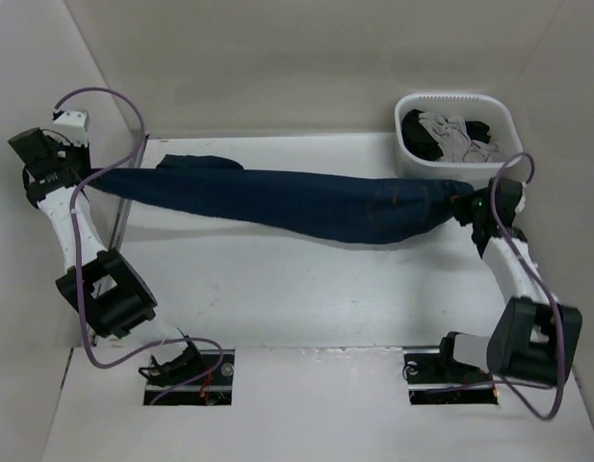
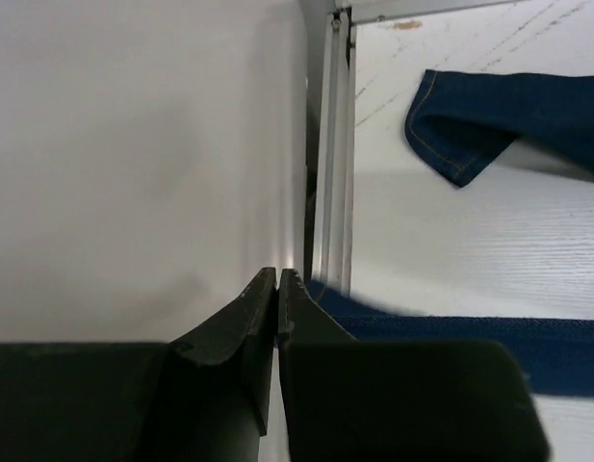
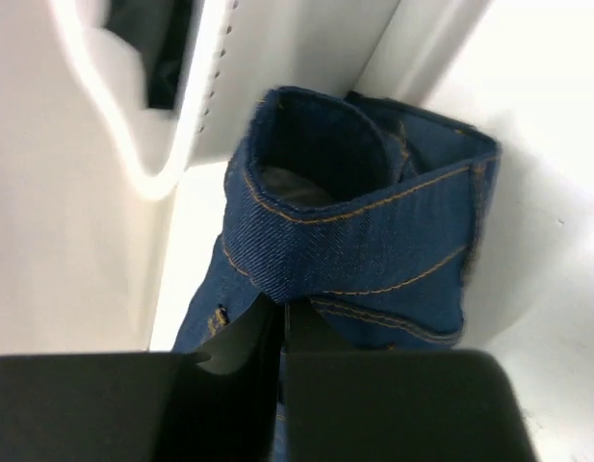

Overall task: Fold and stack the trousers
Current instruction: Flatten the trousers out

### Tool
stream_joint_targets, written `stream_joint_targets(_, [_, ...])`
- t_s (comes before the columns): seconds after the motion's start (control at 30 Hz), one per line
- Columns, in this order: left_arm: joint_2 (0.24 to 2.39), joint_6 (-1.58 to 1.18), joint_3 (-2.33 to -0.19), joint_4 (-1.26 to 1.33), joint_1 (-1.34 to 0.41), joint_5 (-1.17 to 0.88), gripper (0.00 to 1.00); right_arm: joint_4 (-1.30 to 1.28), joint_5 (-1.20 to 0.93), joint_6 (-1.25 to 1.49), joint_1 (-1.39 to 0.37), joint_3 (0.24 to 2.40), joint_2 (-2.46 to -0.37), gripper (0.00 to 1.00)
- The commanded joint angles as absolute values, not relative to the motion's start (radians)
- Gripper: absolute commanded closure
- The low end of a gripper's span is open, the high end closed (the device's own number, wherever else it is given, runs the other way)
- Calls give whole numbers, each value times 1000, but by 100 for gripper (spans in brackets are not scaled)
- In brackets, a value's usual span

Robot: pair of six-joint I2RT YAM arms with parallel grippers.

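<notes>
The trousers point(image 1: 306, 202), dark blue denim with orange-tan stitching, hang stretched in a long band across the back of the table point(image 1: 306, 289). My left gripper point(image 1: 88, 176) is shut on their leg end beyond the table's left edge. In the left wrist view the jaws point(image 2: 278, 276) are pressed together, with denim point(image 2: 441, 332) running off beside the right finger and a loose cuff point(image 2: 489, 115) lying farther out. My right gripper point(image 1: 462, 207) is shut on the waist end. The right wrist view shows its fingers point(image 3: 282, 310) pinching the waistband point(image 3: 374, 231).
A white basket point(image 1: 455, 135) with grey and black garments stands at the back right, close to the right gripper; its rim point(image 3: 133, 144) shows in the right wrist view. A metal rail point(image 2: 335, 144) marks the table's left edge. White walls enclose the table.
</notes>
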State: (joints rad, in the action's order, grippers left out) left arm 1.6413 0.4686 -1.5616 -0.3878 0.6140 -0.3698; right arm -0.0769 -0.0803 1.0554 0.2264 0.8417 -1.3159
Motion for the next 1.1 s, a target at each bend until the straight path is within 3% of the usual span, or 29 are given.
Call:
stream_joint_targets(0.0, [1499, 553, -1472, -290, 674, -399, 100, -14, 44, 1055, 265, 666, -1157, 92])
stream_joint_targets(0.1, [1387, 632, -1237, -281, 706, -411, 100, -28, 67, 1198, 265, 444, -1034, 67])
stream_joint_targets(0.13, [1349, 667, -1164, -281, 713, -419, 100, -49, 72, 1250, 265, 383, -982, 55])
stream_joint_targets(0.23, [1249, 759, -970, -287, 732, -426, 100, -289, 122, 1371, 260, 292, -734, 35])
stream_joint_targets(0.37, [1201, 791, -856, -288, 795, -463, 100, -709, 282, 1368, 199, 403, -424, 34])
stream_joint_targets(0.43, [1181, 793, -839, -307, 815, -491, 100, -713, 307, 1249, 150, 495, -388, 28])
stream_joint_targets(0.57, [1164, 785, -830, -310, 826, -506, 100, -504, 197, 755, -15, 725, -776, 21])
stream_joint_targets(0.73, [1177, 758, -830, -308, 820, -512, 100, -515, 169, 336, -333, 1041, -1318, 12])
stream_joint_targets(0.87, [1172, 746, -839, -305, 820, -512, 100, -520, 166, 246, -406, 1250, -1590, 8])
stream_joint_targets(0.93, [1178, 738, -851, -305, 818, -512, 100, -535, 164, 252, -409, 1349, -1720, 8])
stream_joint_targets(0.97, [1180, 735, -857, -310, 815, -511, 100, -548, 175, 265, -400, 1395, -1777, 1])
stream_joint_targets(1.07, [1192, 723, -876, -319, 812, -508, 100, -574, 216, 310, -372, 1480, -1880, 0])
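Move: The stretched trousers hang between the hands, destined for bare table: the held leg's patch lies about 16 cm back, 3 cm right and 26 cm below the left hand; the waist's patch about 13 cm back, 5 cm left and 15 cm below the right hand. The loose leg's hem rests some 6 cm ahead, 20 cm right and 26 cm below the left hand. The laundry basket sits roughly 13 cm ahead, 2 cm left and 8 cm below the right hand. The trousers are swung back and down towards the bare table, the left hand carrying its leg end about 16 cm back and 14 cm down, then holding nearly still, fingers shut. The right hand whips back as far while dipping, opening to let the waist go; it rises, then sweeps left and forward some 20 cm each, sinking wide open over the cloth's far side and turning about 50 degrees counter-clockwise. ##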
